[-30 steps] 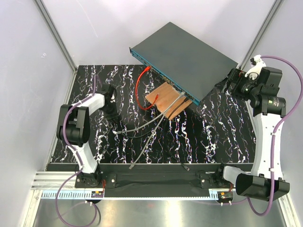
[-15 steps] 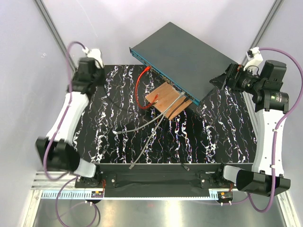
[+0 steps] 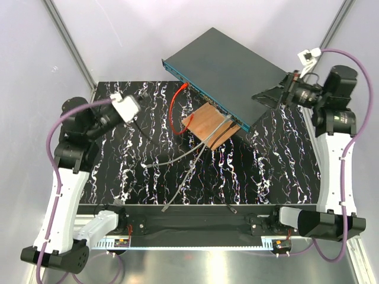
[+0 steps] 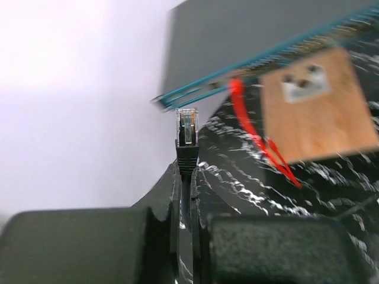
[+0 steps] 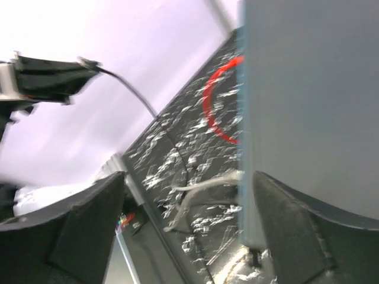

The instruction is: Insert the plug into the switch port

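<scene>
The switch (image 3: 231, 74) is a flat dark grey box lying slantwise at the back of the table, its teal port face (image 3: 204, 97) turned toward the front left. My left gripper (image 3: 141, 109) hangs left of that face, shut on the black boot of a clear plug (image 4: 187, 126). The plug points at the left end of the port face (image 4: 260, 62), a short way off. A black cable (image 3: 142, 139) trails down from it. My right gripper (image 3: 263, 99) is open by the switch's right corner, with the switch (image 5: 314, 89) beside its right finger (image 5: 296, 231).
A copper-brown plate (image 3: 210, 124) lies in front of the port face. A red cable (image 3: 173, 115) loops from a port onto the mat. Two grey cables (image 3: 195, 157) run from the ports across the plate toward the front edge. White walls close in on three sides.
My left arm rose from low over the left of the table and swung round to point right at the switch, and its jaws finished closing on the plug. My right gripper shifted left toward the switch's corner.
</scene>
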`<state>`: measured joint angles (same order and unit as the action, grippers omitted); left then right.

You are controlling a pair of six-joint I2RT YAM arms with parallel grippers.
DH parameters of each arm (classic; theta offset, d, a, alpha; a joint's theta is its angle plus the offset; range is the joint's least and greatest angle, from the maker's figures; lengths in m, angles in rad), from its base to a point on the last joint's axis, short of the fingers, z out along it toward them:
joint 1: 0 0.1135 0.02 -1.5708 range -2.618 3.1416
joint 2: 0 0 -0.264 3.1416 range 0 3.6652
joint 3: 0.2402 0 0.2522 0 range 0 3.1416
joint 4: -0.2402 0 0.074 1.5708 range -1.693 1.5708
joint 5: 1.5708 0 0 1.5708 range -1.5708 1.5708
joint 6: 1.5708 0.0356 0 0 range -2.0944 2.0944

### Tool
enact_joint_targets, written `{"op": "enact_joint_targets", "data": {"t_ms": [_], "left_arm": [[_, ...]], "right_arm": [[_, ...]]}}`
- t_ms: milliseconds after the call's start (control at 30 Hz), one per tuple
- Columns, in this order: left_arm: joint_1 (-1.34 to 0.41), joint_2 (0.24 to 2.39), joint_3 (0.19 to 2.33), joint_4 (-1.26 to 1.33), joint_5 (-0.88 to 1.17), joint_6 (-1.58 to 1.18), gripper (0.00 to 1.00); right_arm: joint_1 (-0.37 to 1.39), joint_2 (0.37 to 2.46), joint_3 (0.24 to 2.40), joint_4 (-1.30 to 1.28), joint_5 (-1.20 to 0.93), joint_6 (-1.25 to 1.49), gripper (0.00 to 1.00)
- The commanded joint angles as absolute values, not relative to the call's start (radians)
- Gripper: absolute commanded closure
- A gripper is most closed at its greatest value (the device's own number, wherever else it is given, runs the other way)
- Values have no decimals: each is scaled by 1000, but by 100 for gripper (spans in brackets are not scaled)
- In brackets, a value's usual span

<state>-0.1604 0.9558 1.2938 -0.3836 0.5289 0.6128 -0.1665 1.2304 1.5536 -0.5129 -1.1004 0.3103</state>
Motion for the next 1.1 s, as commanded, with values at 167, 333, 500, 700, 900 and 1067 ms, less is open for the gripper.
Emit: {"op": "enact_joint_targets", "data": {"t_ms": [167, 333, 500, 700, 900, 1067], "left_arm": [[-204, 920, 1299, -577, 916, 989, 100], [-294, 942, 1329, -670, 907, 1113, 100], [-460, 926, 1263, -561, 626, 1130, 100], [-552, 977, 1307, -578, 506, 1112, 100], [-583, 1048, 1388, -676, 459, 1068, 100], [-601, 1065, 1391, -658, 430, 1049, 100]], "right_arm": [[110, 1273, 1591, -454, -1106, 298, 22], [245, 1311, 1600, -385, -1017, 350, 33], [354, 1384, 1640, -347, -1003, 414, 37], [471, 1420, 1643, -348, -954, 382, 36], [557, 1442, 1686, -419, -876, 276, 35], [584, 1465, 1678, -423, -819, 279, 41]]}}
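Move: The left hand, high over the table, already holds the black cable's plug. The right hand's wide-open gripper is about 36 cm to its right, level with it in depth and height. For the right hand, the held plug lies about 36 cm to its left, level with it. Below and between them, the wooden board's middle is about 14 cm ahead and 14 cm left of the right hand, some 42 cm down. The switch's middle is roughly 27 cm ahead, 6 cm left and 30 cm down. Leftward, with a smaller draw back, the right hand sweeps about 21 cm towards the held plug, swinging some 30 degrees counter-clockwise to point left while its fingers narrow to a part-open gap. The left hand brings the plug about 10 cm right to meet it, sinking 7 cm, going back and then a little forward, turning clockwise and rolling its left side up; its grip stays shut. ##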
